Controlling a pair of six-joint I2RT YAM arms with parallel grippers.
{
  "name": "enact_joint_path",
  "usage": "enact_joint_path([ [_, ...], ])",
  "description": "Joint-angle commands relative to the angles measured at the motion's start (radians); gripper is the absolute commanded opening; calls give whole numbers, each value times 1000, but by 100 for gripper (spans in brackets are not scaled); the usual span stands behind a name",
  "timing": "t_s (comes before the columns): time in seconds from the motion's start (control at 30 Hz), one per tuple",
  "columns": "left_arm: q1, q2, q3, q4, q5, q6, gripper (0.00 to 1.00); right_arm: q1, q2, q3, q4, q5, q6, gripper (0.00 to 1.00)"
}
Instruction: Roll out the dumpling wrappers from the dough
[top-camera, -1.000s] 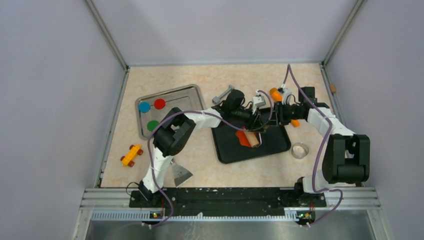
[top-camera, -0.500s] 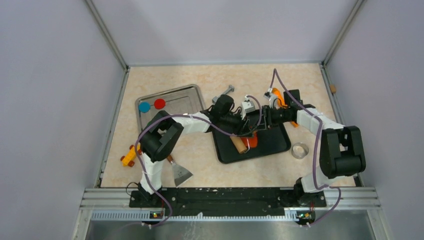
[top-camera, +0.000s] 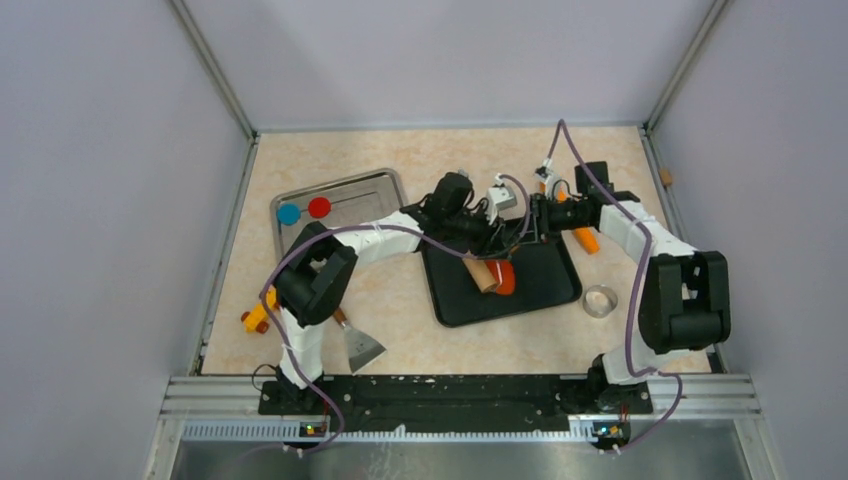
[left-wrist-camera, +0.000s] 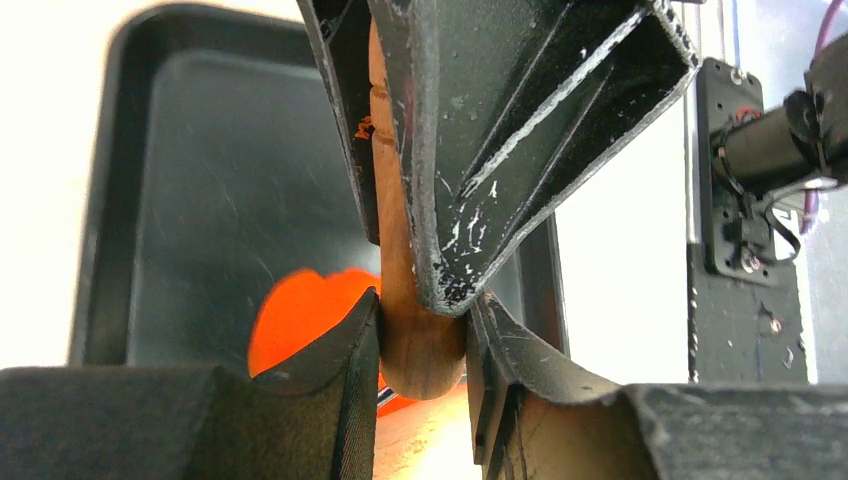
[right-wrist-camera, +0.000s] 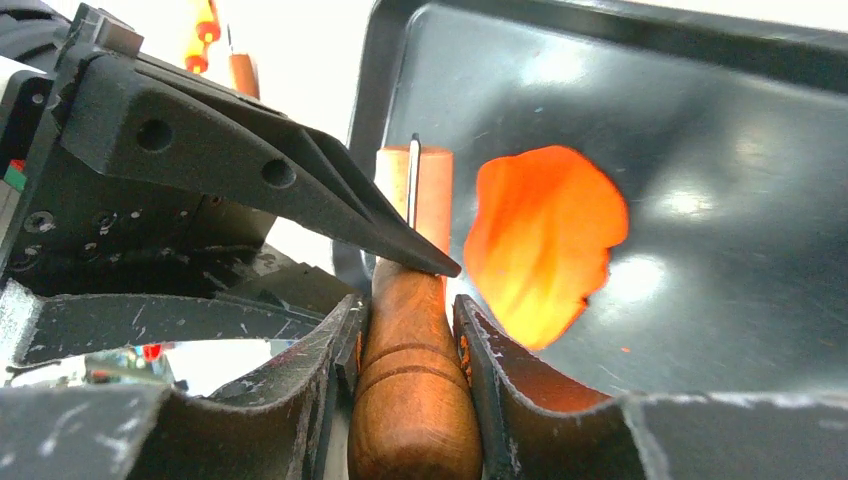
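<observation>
The dough (top-camera: 506, 279) is a flat ragged orange-red piece lying on the black tray (top-camera: 545, 292). It shows in both wrist views (left-wrist-camera: 300, 315) (right-wrist-camera: 545, 235). A wooden rolling pin (top-camera: 484, 272) lies just left of the dough, across the tray. My left gripper (top-camera: 497, 245) (left-wrist-camera: 425, 330) is shut on one handle (left-wrist-camera: 420, 345). My right gripper (top-camera: 522, 238) (right-wrist-camera: 408, 320) is shut on the same handle. A blue dumpling wrapper (top-camera: 289, 213) and a red one (top-camera: 319, 207) lie in the metal tray (top-camera: 375, 180) at the left.
An orange carrot toy (top-camera: 585, 238) lies right of the black tray. A metal ring cutter (top-camera: 600, 300) stands near the tray's right corner. A scraper (top-camera: 362, 348) and a yellow toy car (top-camera: 255, 318) lie near the left arm's base.
The rolling pin has passed leftward over the dough, from its right side to its left. Both grippers, still holding it, then drew it a little toward the back.
</observation>
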Motion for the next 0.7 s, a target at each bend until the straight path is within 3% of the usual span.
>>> enact_joint_path([
  [0.0, -19, 81, 137, 16, 7, -36, 0, -90, -40, 47, -45, 44, -56, 0],
  [0.67, -114, 450, 382, 122, -34, -45, 0, -280, 6, -113, -61, 152, -284, 0],
])
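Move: Both hands still grip the wooden handle, with the roller raised left of the flattened dough. From the left hand the dough lies about 6 cm back, level sideways and 9 cm down; the roller sits some 5 cm back, 5 cm left. From the right hand the dough is roughly 8 cm back, 6 cm left; the orange tube 7 cm ahead, 9 cm right, and the metal ring 13 cm back, 16 cm right. Both hands swing the held roller about 8 cm right, briefly rising, then lowering some 3 cm onto the dough. ##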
